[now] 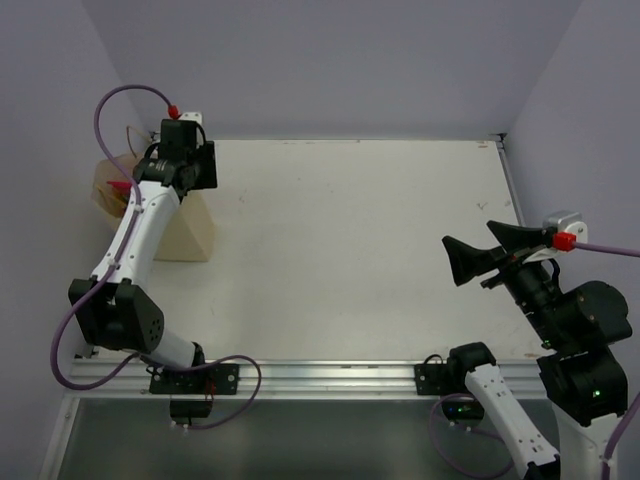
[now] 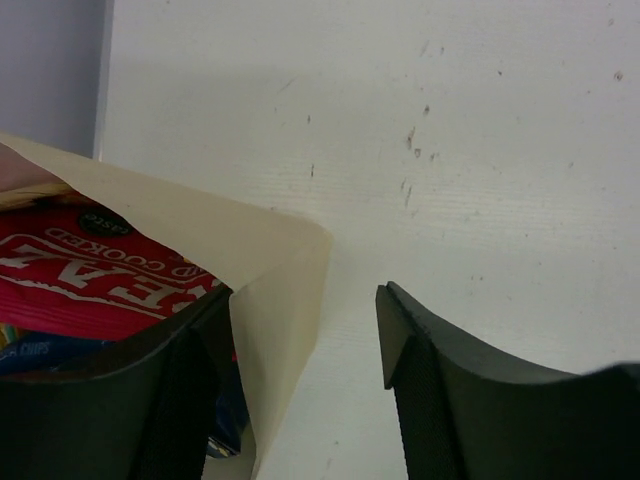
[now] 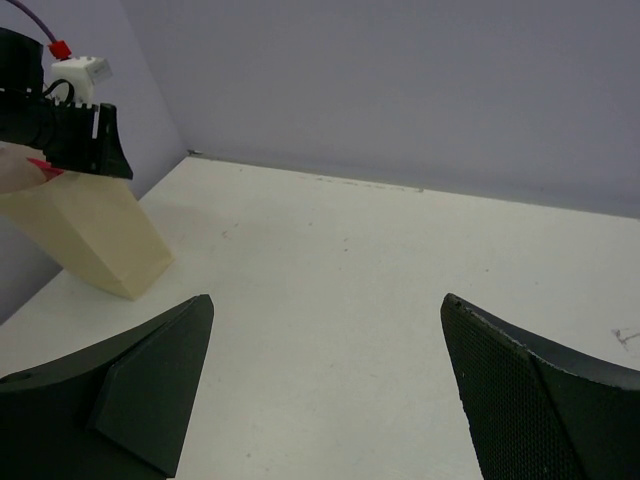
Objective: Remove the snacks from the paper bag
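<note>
The tan paper bag [image 1: 188, 238] stands at the table's far left, also in the right wrist view as the paper bag [image 3: 100, 235]. My left gripper [image 1: 186, 165] is down at its mouth. In the left wrist view the left gripper [image 2: 305, 300] straddles the bag's side wall [image 2: 275, 275]: one finger [image 2: 170, 400] is inside the bag, the other [image 2: 440, 380] outside over the table, with a gap beside the paper. Inside lie snacks: a red-magenta pouch [image 2: 90, 275] with white lettering and a blue packet [image 2: 40, 350] under it. My right gripper [image 1: 452, 262] [image 3: 326, 300] hovers open and empty at the right.
The white table [image 1: 350, 250] is walled by lilac panels at the back and sides. A metal rail [image 1: 330, 375] runs along the near edge by the arm bases. The bag's thin cord handle [image 1: 130, 135] sticks up behind my left wrist.
</note>
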`<act>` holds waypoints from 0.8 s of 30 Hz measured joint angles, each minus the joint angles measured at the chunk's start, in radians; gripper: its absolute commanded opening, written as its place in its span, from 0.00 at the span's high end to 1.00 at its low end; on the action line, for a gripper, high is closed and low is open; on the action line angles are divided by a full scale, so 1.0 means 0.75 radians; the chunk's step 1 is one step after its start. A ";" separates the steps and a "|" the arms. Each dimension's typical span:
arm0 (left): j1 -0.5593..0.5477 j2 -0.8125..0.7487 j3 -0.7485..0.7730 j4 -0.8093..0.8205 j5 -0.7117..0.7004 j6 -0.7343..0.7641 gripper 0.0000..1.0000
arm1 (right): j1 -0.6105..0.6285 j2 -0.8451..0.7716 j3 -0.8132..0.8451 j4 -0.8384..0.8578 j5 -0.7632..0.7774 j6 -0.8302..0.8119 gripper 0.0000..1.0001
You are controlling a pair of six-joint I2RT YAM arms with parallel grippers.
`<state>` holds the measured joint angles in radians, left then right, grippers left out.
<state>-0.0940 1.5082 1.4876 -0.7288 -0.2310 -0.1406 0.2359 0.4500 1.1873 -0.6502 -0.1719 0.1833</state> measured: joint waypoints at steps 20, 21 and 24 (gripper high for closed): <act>-0.368 0.215 0.251 -0.104 0.238 -0.084 0.94 | 0.023 -0.037 -0.020 0.021 0.005 -0.002 0.01; -0.424 0.239 0.281 -0.103 0.253 -0.097 0.93 | 0.025 -0.037 -0.021 0.021 0.007 -0.002 0.01; -0.610 0.307 0.357 -0.103 0.289 -0.135 0.91 | 0.026 -0.037 -0.021 0.021 0.011 -0.004 0.01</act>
<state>-0.5514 1.7382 1.7550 -0.8059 -0.0143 -0.2420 0.2554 0.4225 1.1717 -0.6346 -0.1635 0.1802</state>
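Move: The left gripper's open fingers already straddle the paper bag's right wall near its far corner; the rim there is about 2 cm to the left of the hand point and 1 cm lower. The red snack packet lies roughly 7 cm to the left inside the bag, level ahead and 5 cm below; the blue packet is some 5 cm left, 2 cm back and 9 cm below. From the right gripper the gripped rim lies about 25 cm ahead, 53 cm left and 20 cm below. Shut the left gripper's half-open fingers on the paper bag's right wall, sinking a centimetre or so as they close, to pinch the paper with one finger inside and one outside. Keep that grip and pull the bag to the right, away from the left-hand wall, slowly at first and then fast, about 24 cm, turning the hand some 30 degrees clockwise and easing back slightly at the end. ##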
